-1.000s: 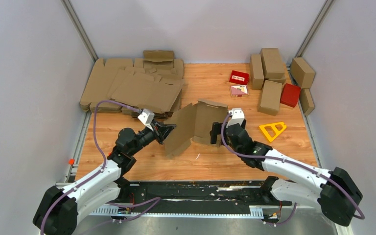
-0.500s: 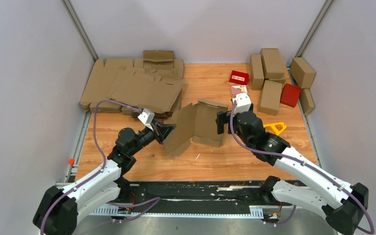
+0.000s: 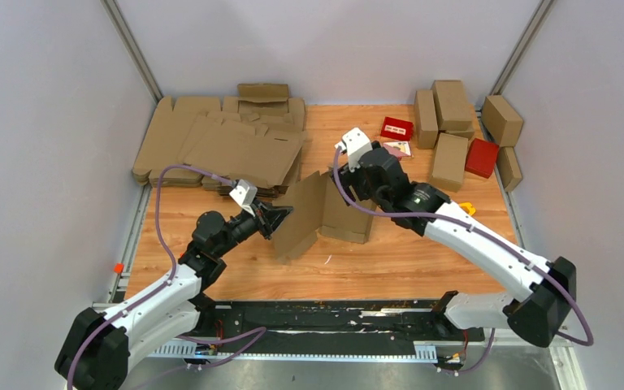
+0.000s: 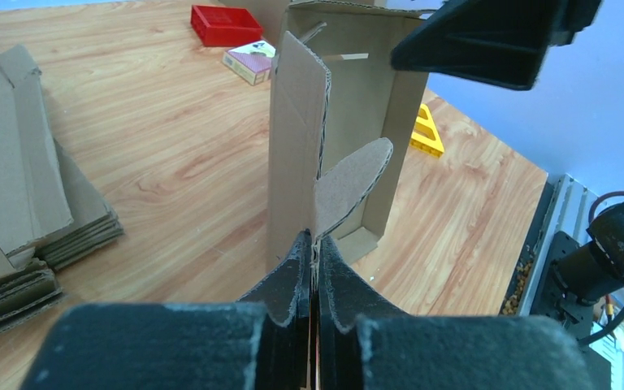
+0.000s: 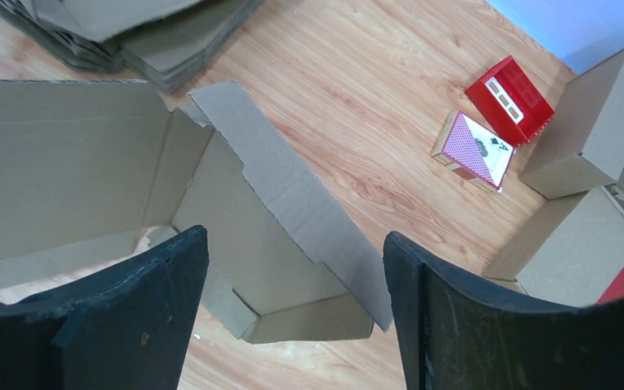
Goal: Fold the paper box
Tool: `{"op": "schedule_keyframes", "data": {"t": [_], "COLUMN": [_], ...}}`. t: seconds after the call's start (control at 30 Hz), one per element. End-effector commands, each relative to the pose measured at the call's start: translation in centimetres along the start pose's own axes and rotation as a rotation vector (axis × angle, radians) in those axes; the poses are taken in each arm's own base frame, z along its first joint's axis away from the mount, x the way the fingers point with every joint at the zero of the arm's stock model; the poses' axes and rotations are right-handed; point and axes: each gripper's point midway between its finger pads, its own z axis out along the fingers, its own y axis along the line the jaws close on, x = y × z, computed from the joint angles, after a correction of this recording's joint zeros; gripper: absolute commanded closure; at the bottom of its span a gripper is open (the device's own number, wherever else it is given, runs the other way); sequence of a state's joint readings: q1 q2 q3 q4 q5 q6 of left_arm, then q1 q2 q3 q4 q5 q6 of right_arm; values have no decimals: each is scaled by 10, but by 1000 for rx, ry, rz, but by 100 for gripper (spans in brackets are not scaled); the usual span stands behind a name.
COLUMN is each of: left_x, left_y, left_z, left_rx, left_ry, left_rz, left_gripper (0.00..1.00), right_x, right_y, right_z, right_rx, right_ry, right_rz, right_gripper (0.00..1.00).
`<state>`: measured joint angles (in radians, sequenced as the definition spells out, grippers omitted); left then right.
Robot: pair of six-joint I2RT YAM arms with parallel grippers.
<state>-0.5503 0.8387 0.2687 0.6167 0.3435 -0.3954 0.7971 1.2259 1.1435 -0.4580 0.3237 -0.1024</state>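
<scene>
The paper box (image 3: 337,213) is a half-formed brown cardboard tray in the middle of the table, with its wide lid panel (image 3: 299,218) raised on the left. My left gripper (image 3: 279,216) is shut on the lid panel's near edge; the left wrist view shows the fingers (image 4: 292,276) pinching the cardboard beside a rounded tab (image 4: 349,183). My right gripper (image 3: 353,174) hovers over the box's far right side. Its jaws (image 5: 294,237) stand open above a loose side flap (image 5: 292,191), touching nothing.
A stack of flat brown blanks (image 3: 219,146) lies at the back left. Finished brown boxes (image 3: 447,122), two red boxes (image 3: 396,127) (image 3: 482,157) and a card pack (image 3: 398,149) sit at the back right. A yellow triangle (image 4: 424,134) lies right of the box.
My right arm has swung from the box's right side up and leftward over its far edge, jaws narrowing slightly. The left gripper and the lid panel have stayed put.
</scene>
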Motion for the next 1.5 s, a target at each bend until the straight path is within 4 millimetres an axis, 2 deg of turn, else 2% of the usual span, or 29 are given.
{"op": "schedule_keyframes", "data": {"t": [0.0,0.3,0.57,0.67,0.83,0.87,1.0,1.1,1.23,1.4,1.47], "left_x": [4,5,6,6,6,7,5,-1,-14,-33,-36], "left_y": [-7,-7,-6,-6,-7,-7,-5,0,20,58,69], "left_z": [1,2,3,3,2,2,0,-4,-16,-49,-70], "left_rx": [31,31,27,27,32,31,12,-27,-181,-512,-664], "left_ry": [39,43,46,46,44,45,36,18,-29,-26,13], "left_rz": [-13,-18,-23,-25,-26,-28,-31,-27,-31,-121,-182], "left_gripper": [93,90,86,83,75,70,37,22,1,0,0], "right_x": [-13,-13,-11,-10,-8,-7,2,15,43,79,92], "right_y": [-12,-13,-13,-15,-20,-20,-24,-26,-24,-25,-27], "right_z": [5,19,22,22,21,22,20,18,16,15,14], "right_rx": [68,100,114,124,158,164,189,208,209,225,246], "right_ry": [10,24,24,25,37,44,68,96,155,213,249], "right_rz": [-123,-160,-147,-143,-131,-129,-109,-62,55,162,215], "right_gripper": [23,43,85,94,100,100,100,100,100,100,100]}}
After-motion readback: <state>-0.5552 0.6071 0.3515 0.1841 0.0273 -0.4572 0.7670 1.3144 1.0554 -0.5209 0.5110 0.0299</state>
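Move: Just ahead of the right hand's open fingers is the flap along the top edge of the box's right panel, about 3 cm out and 2 cm lower. From that hand the box's left panel is centred some 15 cm to the left, 4 cm back and 13 cm lower; the card box sits about 22 cm ahead, 18 cm right and 23 cm below. From the left hand, still holding the left panel's edge, the flap is about 9 cm ahead, 17 cm right and 1 cm higher. Easing about 2 cm forward and slightly down with a small roll, the right hand shuts its fingers on the flap and pinches it. The left hand sinks 2 cm, opens wide, lets go of the left panel and pulls away some 5 cm left, turning counter-clockwise. Keeping its pinch, the right hand then draws the flap down about 6 cm and right 4 cm, turning clockwise. ##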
